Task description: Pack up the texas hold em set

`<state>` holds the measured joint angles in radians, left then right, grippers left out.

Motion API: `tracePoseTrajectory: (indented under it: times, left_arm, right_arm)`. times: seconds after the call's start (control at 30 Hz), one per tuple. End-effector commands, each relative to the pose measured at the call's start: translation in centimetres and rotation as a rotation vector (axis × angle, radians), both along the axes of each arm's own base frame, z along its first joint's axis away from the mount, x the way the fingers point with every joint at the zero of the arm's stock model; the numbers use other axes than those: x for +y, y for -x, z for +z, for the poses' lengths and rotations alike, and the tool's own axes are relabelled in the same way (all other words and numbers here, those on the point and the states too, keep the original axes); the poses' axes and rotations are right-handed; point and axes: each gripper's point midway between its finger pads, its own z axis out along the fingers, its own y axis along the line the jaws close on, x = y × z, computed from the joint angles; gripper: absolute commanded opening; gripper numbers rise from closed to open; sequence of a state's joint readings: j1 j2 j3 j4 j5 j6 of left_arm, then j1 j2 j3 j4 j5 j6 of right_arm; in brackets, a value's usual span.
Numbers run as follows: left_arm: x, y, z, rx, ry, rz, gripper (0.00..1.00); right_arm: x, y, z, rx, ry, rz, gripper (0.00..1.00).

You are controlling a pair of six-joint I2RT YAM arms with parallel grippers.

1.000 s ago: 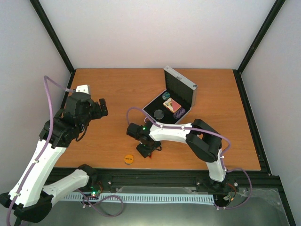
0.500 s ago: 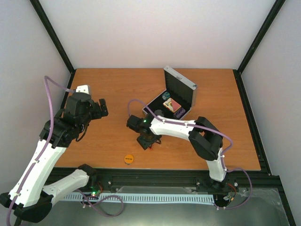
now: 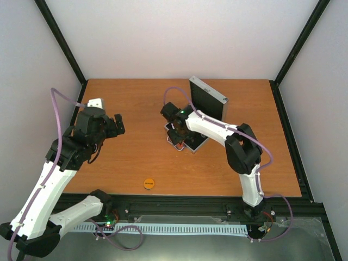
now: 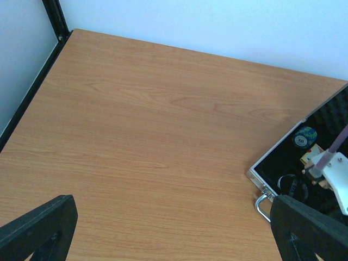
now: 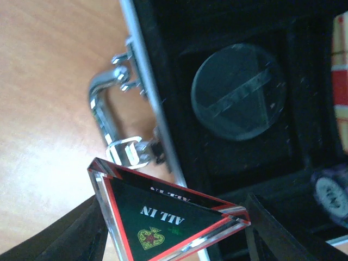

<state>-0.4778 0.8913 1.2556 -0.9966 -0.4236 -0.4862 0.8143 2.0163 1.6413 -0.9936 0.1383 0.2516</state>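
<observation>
The silver case (image 3: 209, 97) lies open right of the table's middle, its lid upright. My right gripper (image 3: 179, 136) hangs over the case's front edge, shut on the black-red triangle (image 5: 163, 217) marked ALL IN. Below it show the metal handle (image 5: 106, 109), the silver rim (image 5: 152, 98), a clear disc (image 5: 239, 92) in a black recess, poker chips (image 5: 334, 190) and part of the card pack (image 5: 341, 54). The orange disc (image 3: 148, 184) lies near the table's front edge. My left gripper (image 3: 111, 125) is open, far left of the case (image 4: 283, 157).
Black frame posts and white walls ring the wooden table (image 3: 130, 109). In the left wrist view the case's handle (image 4: 262, 204) and a chip marked 50 (image 4: 305, 137) show at the right. A purple cable (image 3: 174, 92) loops above the right arm.
My right gripper has carried the triangle from near the orange disc at the table's front up and rightward to the case's front edge. The left arm and the orange disc have not moved.
</observation>
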Motion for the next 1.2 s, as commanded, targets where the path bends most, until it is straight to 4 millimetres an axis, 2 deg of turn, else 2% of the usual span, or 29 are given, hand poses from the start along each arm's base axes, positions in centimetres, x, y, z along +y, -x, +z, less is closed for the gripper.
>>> tracePoseTrajectory:
  times: [0.0, 0.23, 0.43, 0.83, 1.07, 1.17]
  left_arm:
    - [0.8, 0.5, 0.5, -0.015, 0.005, 0.033, 1.0]
    - [0.8, 0.4, 0.0, -0.002, 0.002, 0.041, 1.0]
    - [0.8, 0.1, 0.0, 0.001, -0.002, 0.049, 1.0]
    - [0.4, -0.7, -0.4, 0.012, 0.005, 0.059, 1.0]
    - [0.2, -1.1, -0.6, 0.018, 0.006, 0.059, 1.0]
    - [0.1, -1.2, -0.6, 0.019, 0.002, 0.059, 1.0]
  right_arm:
    - [-1.0, -2.8, -0.7, -0.029, 0.04, 0.008, 0.4]
    - [-2.5, -6.1, -1.9, -0.067, 0.087, 0.0, 0.4]
    - [-3.3, -8.2, -1.6, -0.097, 0.099, 0.004, 0.41]
    - [-3.2, -8.4, -2.5, -0.069, 0.064, 0.049, 0.44]
    - [-3.4, -8.6, -3.2, -0.065, 0.072, 0.043, 0.57]
    - [-3.4, -8.8, -3.2, -0.067, 0.074, 0.038, 0.6]
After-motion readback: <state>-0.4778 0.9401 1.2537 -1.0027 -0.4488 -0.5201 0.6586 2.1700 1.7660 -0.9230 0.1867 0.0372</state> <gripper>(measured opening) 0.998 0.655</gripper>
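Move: The right hand already holds the All In triangle over the case's handle-side rim. The tray spot with the clear round disc lies about 7 cm ahead, 2 cm to its right and some 6 cm below; the handle is 1 cm ahead and 3 cm to its left. The card deck sits 5 cm beyond the disc and 7 cm to its right, the purple chips 10 cm right of it and 1 cm farther out. From the left hand the disc is roughly 13 cm ahead, 28 cm right and 31 cm below. Carry the All In triangle in the right gripper forward about 8 cm and some 3 cm to the right, sinking a couple of centimetres, in over the case rim towards the clear disc in the tray. Ease nearly to a stop there, with the wrist almost unturned and the fingers keeping their pinch on the triangle. ##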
